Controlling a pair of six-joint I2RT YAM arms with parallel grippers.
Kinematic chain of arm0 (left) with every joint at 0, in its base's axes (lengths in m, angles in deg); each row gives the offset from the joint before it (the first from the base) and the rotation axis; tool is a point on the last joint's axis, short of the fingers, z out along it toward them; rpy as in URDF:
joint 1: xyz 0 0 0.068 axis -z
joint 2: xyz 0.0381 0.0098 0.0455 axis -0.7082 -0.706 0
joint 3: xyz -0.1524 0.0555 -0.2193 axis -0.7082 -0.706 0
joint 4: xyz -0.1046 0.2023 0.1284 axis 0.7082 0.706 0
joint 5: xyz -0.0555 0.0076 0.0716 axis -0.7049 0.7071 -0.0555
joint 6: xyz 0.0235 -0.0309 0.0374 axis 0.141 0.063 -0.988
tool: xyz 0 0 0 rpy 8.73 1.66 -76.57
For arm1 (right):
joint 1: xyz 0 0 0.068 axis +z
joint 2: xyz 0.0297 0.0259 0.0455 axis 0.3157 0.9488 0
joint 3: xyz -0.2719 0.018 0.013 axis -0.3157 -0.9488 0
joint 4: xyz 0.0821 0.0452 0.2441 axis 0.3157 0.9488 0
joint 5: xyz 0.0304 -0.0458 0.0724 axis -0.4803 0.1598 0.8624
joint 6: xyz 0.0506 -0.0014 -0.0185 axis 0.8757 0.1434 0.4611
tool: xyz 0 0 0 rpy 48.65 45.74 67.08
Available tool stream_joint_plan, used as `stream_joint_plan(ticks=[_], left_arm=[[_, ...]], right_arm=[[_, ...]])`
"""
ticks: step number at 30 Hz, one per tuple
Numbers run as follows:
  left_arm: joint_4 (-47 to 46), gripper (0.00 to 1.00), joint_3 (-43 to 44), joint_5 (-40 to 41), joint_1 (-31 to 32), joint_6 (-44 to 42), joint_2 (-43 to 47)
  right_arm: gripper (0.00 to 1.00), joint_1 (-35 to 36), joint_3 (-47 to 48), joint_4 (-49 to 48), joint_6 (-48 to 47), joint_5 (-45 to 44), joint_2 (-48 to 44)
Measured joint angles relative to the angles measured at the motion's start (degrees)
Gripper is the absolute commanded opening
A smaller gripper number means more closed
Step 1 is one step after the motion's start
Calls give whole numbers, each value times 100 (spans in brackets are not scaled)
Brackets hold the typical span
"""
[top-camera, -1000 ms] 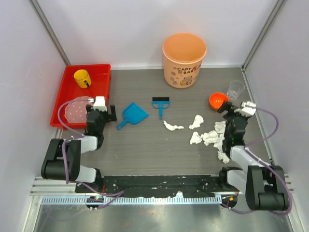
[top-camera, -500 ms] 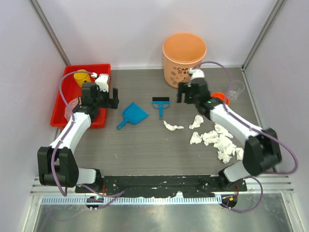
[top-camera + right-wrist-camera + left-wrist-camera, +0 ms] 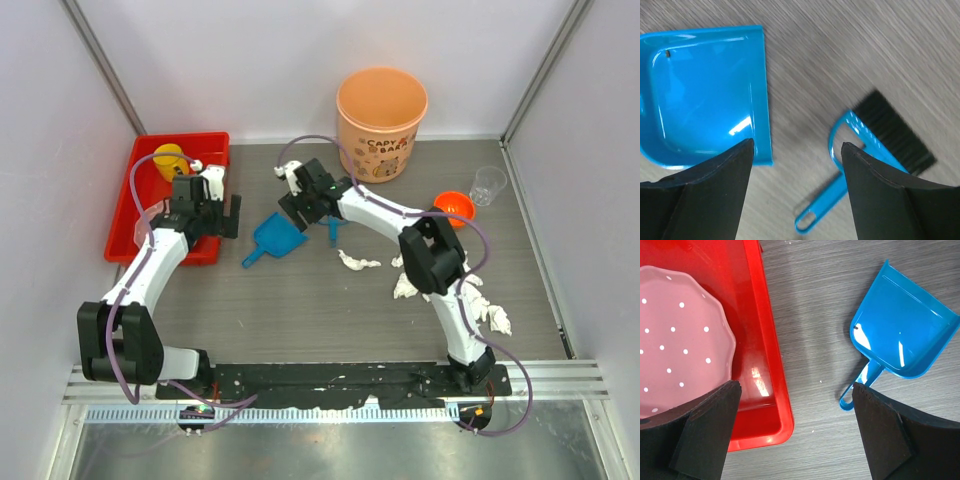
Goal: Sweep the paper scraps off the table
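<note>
Several white paper scraps (image 3: 358,262) lie on the dark wood-grain table (image 3: 300,320) right of the middle; the right arm covers some of them. My right gripper (image 3: 308,198) is open and empty, hovering between a blue dustpan (image 3: 275,238) and a blue hand brush (image 3: 333,222). Its wrist view shows the dustpan (image 3: 705,95) at the left, the brush (image 3: 880,140) at the right, and the open gripper (image 3: 796,150) over bare table between them. My left gripper (image 3: 205,215) is open and empty over the red tray's right edge. In its wrist view the gripper (image 3: 796,390) is left of the dustpan (image 3: 900,330).
A red tray (image 3: 190,137) at the far left holds a yellow cup (image 3: 168,160) and a pink speckled plate (image 3: 675,340). An orange bucket (image 3: 382,120) stands at the back. An orange bowl (image 3: 455,207) and a clear cup (image 3: 489,183) sit at the far right. White walls surround the table.
My right arm has swung left, from in front of the bucket to over the dustpan and brush. My left gripper has shifted slightly nearer. The scraps have not moved.
</note>
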Motion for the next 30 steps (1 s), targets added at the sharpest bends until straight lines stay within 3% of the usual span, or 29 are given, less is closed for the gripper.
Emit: stream_joint_plan(ticks=[4, 11, 23, 29, 30], left_arm=[[66, 97, 0, 42, 0, -4, 22], [79, 97, 0, 44, 0, -4, 44], [81, 97, 0, 44, 0, -2, 42], [81, 97, 0, 42, 0, -2, 42], [81, 97, 0, 42, 0, -2, 42]], right_arm=[[54, 79, 962, 527, -507, 125, 723], [49, -50, 1207, 1034, -691, 138, 955], [47, -144, 1198, 1097, -693, -63, 979], [34, -144, 1333, 1012, -748, -61, 1215], [27, -144, 1340, 999, -772, -66, 1233]])
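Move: Some 4 cm to the right of the right hand, 2 cm ahead and about 7 cm below its open fingers, lies the blue brush. The dustpan is about 8 cm to that hand's left and 2 cm back; the nearest paper scrap sits roughly 7 cm back and 10 cm to its right, both on the table. From the left hand, the brush is about 23 cm right, 7 cm ahead and 13 cm below. Sinking about 5 cm in two steps with a pause between, the right hand first drifts slightly left, then cuts back some 3 cm right and eases 2 cm forward towards the brush's loop and the neck of its handle. Meanwhile the wrist rolls about 10 degrees, left side dropping, and the fingers narrow from nearly wide to under half open; contact can't be made out. ##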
